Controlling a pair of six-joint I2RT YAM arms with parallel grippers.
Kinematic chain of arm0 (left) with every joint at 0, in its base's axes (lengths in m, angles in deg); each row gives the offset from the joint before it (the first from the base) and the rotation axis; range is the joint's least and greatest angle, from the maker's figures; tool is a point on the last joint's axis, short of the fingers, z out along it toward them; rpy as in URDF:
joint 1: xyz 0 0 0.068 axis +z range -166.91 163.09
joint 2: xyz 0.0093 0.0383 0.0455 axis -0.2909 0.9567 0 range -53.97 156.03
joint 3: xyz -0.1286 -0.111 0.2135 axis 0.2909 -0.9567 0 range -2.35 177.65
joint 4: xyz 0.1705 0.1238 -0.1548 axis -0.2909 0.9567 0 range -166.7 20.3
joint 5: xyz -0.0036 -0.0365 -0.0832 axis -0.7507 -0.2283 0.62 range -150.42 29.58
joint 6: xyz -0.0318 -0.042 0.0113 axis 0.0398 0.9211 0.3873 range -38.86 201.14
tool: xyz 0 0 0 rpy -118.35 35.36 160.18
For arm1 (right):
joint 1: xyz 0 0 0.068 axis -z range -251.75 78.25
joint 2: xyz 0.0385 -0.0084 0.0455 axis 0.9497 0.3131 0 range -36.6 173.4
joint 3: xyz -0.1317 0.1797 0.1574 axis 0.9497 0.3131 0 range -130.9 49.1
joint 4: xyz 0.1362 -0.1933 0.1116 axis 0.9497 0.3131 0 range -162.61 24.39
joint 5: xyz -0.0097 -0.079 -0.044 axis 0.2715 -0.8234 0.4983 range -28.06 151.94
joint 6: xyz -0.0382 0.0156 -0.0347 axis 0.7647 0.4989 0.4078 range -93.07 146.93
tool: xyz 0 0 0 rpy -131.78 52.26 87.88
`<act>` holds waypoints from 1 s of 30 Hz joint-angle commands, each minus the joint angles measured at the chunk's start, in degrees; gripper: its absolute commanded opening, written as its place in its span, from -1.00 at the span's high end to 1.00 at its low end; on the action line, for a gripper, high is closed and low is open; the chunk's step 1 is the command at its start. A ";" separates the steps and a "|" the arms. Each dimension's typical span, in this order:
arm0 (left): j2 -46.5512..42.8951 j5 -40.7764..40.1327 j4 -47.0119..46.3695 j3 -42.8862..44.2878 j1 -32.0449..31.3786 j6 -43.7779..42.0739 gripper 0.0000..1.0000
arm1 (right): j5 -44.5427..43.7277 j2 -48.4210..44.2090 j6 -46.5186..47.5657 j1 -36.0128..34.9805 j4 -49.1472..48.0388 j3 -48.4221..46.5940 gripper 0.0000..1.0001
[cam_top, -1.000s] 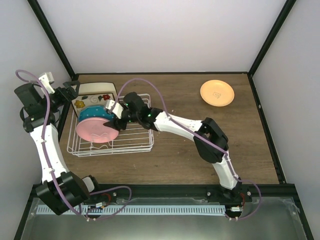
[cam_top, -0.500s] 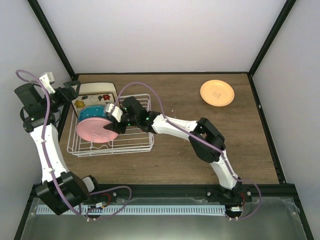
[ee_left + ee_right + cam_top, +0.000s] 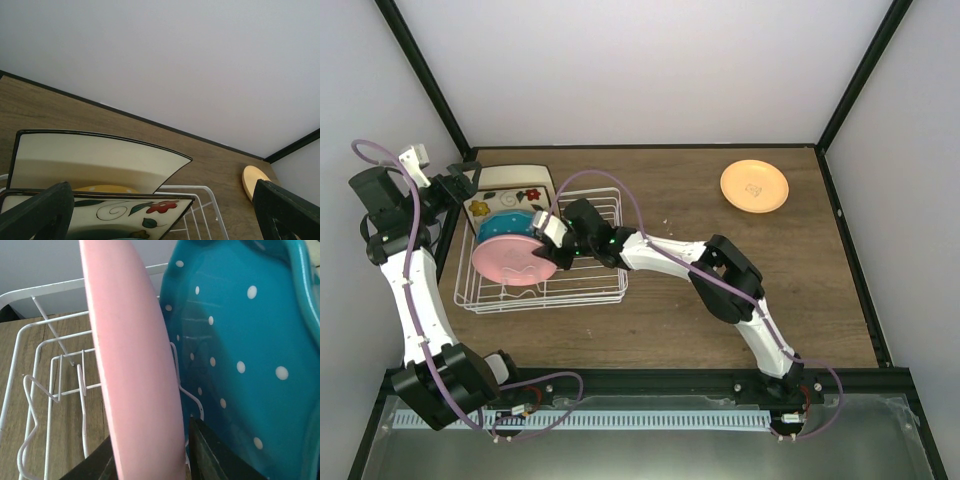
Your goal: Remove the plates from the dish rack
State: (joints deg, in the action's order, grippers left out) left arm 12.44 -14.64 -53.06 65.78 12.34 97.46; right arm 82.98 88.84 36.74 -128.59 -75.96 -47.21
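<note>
The white wire dish rack (image 3: 545, 300) stands at the table's left. In it stand a pink plate (image 3: 510, 260), a teal dotted plate (image 3: 505, 227), a square flowered cream plate (image 3: 505, 203) and a plain square cream plate (image 3: 515, 177). A dotted yellow plate (image 3: 100, 189) peeks out between the square ones. My right gripper (image 3: 548, 252) is closing, with a finger on each side of the pink plate's (image 3: 135, 375) rim, in front of the teal plate (image 3: 240, 340). My left gripper (image 3: 460, 180) is open and empty above the rack's far left corner. A pale-orange plate (image 3: 754, 186) lies flat at the far right.
The black frame posts and white walls close the table on three sides. The rack's upright prongs (image 3: 50, 385) stand in front of the pink plate. Bare wood lies between the rack and the pale-orange plate (image 3: 252, 180).
My right gripper has moved down and now straddles the pink plate's rim. The left arm and the plates have not moved.
</note>
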 commanded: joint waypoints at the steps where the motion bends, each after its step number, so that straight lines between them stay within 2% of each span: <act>1: -1.15 1.26 -1.84 -0.72 -0.22 0.91 -1.00 | -2.28 -3.13 1.10 -0.63 0.49 -0.55 0.47; 5: -1.33 1.42 -2.35 -1.24 -0.20 1.36 -1.00 | -2.82 -4.10 2.12 -0.64 1.74 -0.46 0.78; 9: -1.59 1.75 -2.63 -1.50 -0.22 1.73 -1.00 | -3.49 -4.77 1.81 -0.64 3.51 -1.13 0.93; 21: -2.02 1.93 -3.45 -0.57 -0.17 2.76 -1.00 | -3.97 -17.13 1.40 -0.64 10.46 -1.67 0.92; 30: -0.06 0.22 -8.39 5.47 -0.21 7.79 -1.00 | -8.58 -29.64 -0.20 1.53 16.99 1.69 0.88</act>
State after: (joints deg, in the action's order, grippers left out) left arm 11.68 -14.08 -56.64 67.23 12.32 101.83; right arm 75.40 63.80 38.27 -128.70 -62.32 -46.49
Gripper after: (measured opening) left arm 0.998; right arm 0.086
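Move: The right hand's fingers straddle the right edge of the upright pink plate, its middle about 8 cm to the left and near enough level ahead and in height. The blue dotted plate stands some 5 cm farther out than the pink one, equally far left; the flowered plate is about 11 cm ahead of this hand, 9 cm left and 1 cm above. From the left hand the pink plate lies about 8 cm back, 7 cm right and 19 cm below. The right hand closes its part-open fingers on the pink plate's right edge, pinching it while easing a centimetre or two forward, then draws the plate up out of the rack, slowly at first and then fast, some 19 cm in all, drifting about 8 cm right and finally a little back, with the wrist turning only some 10 degrees. The left hand, fingers wide open and empty, stays off to the side and rises nearly 3 cm right at the end. ##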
